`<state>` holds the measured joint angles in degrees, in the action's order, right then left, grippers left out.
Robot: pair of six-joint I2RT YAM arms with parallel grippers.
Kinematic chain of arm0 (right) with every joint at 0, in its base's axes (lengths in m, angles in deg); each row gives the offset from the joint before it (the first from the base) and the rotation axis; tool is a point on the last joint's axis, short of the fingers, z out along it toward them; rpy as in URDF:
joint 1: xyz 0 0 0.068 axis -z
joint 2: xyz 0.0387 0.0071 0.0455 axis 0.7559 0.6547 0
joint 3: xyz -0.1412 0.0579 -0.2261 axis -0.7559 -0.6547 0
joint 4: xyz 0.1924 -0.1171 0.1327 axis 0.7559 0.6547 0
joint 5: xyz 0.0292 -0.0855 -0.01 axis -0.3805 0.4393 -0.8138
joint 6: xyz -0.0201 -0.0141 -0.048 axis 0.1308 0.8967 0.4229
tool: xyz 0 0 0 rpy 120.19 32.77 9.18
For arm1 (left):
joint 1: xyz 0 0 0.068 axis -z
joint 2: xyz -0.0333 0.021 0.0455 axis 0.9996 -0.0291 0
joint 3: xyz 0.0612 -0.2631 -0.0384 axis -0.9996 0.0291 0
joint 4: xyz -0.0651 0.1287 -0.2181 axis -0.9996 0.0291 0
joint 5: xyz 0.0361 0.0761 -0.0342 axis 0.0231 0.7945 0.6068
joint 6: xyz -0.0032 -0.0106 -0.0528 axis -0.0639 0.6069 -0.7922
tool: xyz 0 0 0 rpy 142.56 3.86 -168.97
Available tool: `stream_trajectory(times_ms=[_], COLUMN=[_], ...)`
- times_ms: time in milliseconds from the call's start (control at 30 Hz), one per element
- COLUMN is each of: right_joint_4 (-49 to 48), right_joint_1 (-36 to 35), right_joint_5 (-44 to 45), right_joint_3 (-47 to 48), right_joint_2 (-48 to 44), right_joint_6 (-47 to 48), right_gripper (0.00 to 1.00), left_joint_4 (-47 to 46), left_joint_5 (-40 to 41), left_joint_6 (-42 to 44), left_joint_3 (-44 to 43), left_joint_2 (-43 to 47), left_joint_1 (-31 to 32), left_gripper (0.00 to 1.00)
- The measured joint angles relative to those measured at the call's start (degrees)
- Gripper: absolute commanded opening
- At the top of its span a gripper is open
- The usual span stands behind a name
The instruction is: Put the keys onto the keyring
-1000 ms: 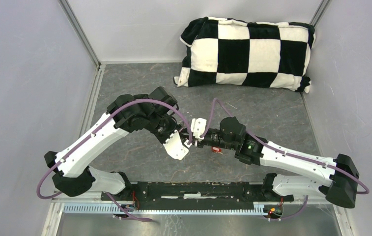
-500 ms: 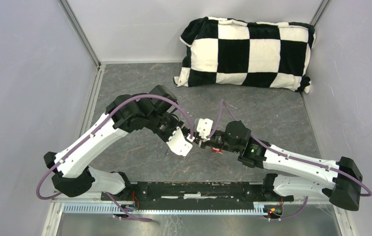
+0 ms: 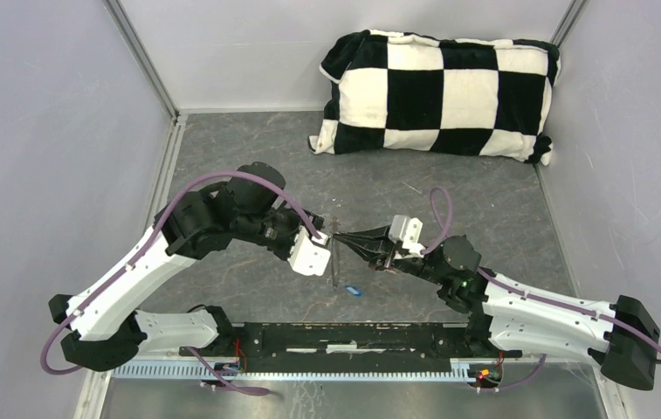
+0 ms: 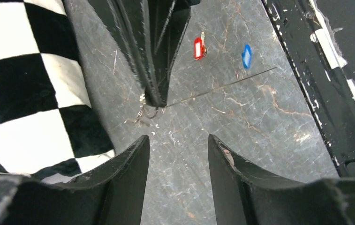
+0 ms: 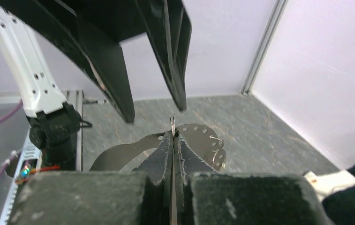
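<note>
My right gripper [image 5: 173,136] is shut on the keyring [image 5: 199,135], a floppy grey band dotted along its edge, with small wire rings hanging at its right end. From above, the keyring [image 3: 333,266] shows only as a thin upright line at the tip of my right gripper [image 3: 340,238]. My left gripper [image 4: 177,143] stands open just short of it, nothing between its fingers. Both keys lie on the table: the red-headed key [image 4: 198,48] beside the right gripper's fingers and the blue-headed key [image 4: 246,55] nearer the arm bases. The blue key [image 3: 353,289] also shows from above.
A black-and-white checkered pillow [image 3: 436,92] lies at the back right against the wall. White walls close the table on three sides. The black base rail [image 3: 344,336] of the arms runs along the near edge.
My left gripper has opened and drawn back a little to the left. My right gripper has shut on the keyring and shifted right. The blue key now shows on the table.
</note>
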<state>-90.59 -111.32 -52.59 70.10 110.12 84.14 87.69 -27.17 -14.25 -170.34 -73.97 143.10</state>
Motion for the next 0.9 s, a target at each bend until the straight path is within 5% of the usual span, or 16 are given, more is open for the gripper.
stream_trajectory(times_ms=[300, 533, 900], right_joint_4=[-6.3, -7.6, -7.8], right_joint_1=[0.1, 0.2, 0.2], right_joint_5=[-5.1, -7.0, -9.2], right_joint_3=[-0.2, -0.2, 0.5], right_joint_2=[0.8, 1.1, 2.4], right_joint_6=[-3.6, -4.0, -4.1], right_gripper=[0.01, 0.01, 0.01], left_joint_4=[-7.8, -8.5, -6.9], left_joint_5=[-2.1, -4.7, -5.2], left_joint_6=[-11.1, -15.6, -16.6], left_joint_3=[4.4, 4.4, 4.4], left_joint_2=[1.2, 1.5, 2.0], left_joint_1=[0.0, 0.0, -0.1], left_gripper=[0.46, 0.26, 0.27])
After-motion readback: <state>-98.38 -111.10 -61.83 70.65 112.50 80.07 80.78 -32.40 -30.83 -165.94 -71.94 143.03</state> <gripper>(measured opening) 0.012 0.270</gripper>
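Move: The metal ring that my right fingers pinch stands just off my left fingertips, about 3 cm to their right, 1 cm ahead and 2 cm below. The steel plate, held in the same right grip, has its middle some 2 cm back, 3 cm right and 4 cm below my left hand; the red key tag lies about 13 cm right, 1 cm ahead and 30 cm down. From my right hand, the left fingertips are about 4 cm left, 2 cm up and 1 cm back. I lift the ring and plate with my right hand, still shut on them, about 2 cm up and nearly 3 cm back, turning some 10 degrees counter-clockwise, to bring the ring to my left fingers. My left hand eases about 2 cm back and a little right, tilts some 15 degrees, and narrows its half-open fingers around the ring's end without shutting. ##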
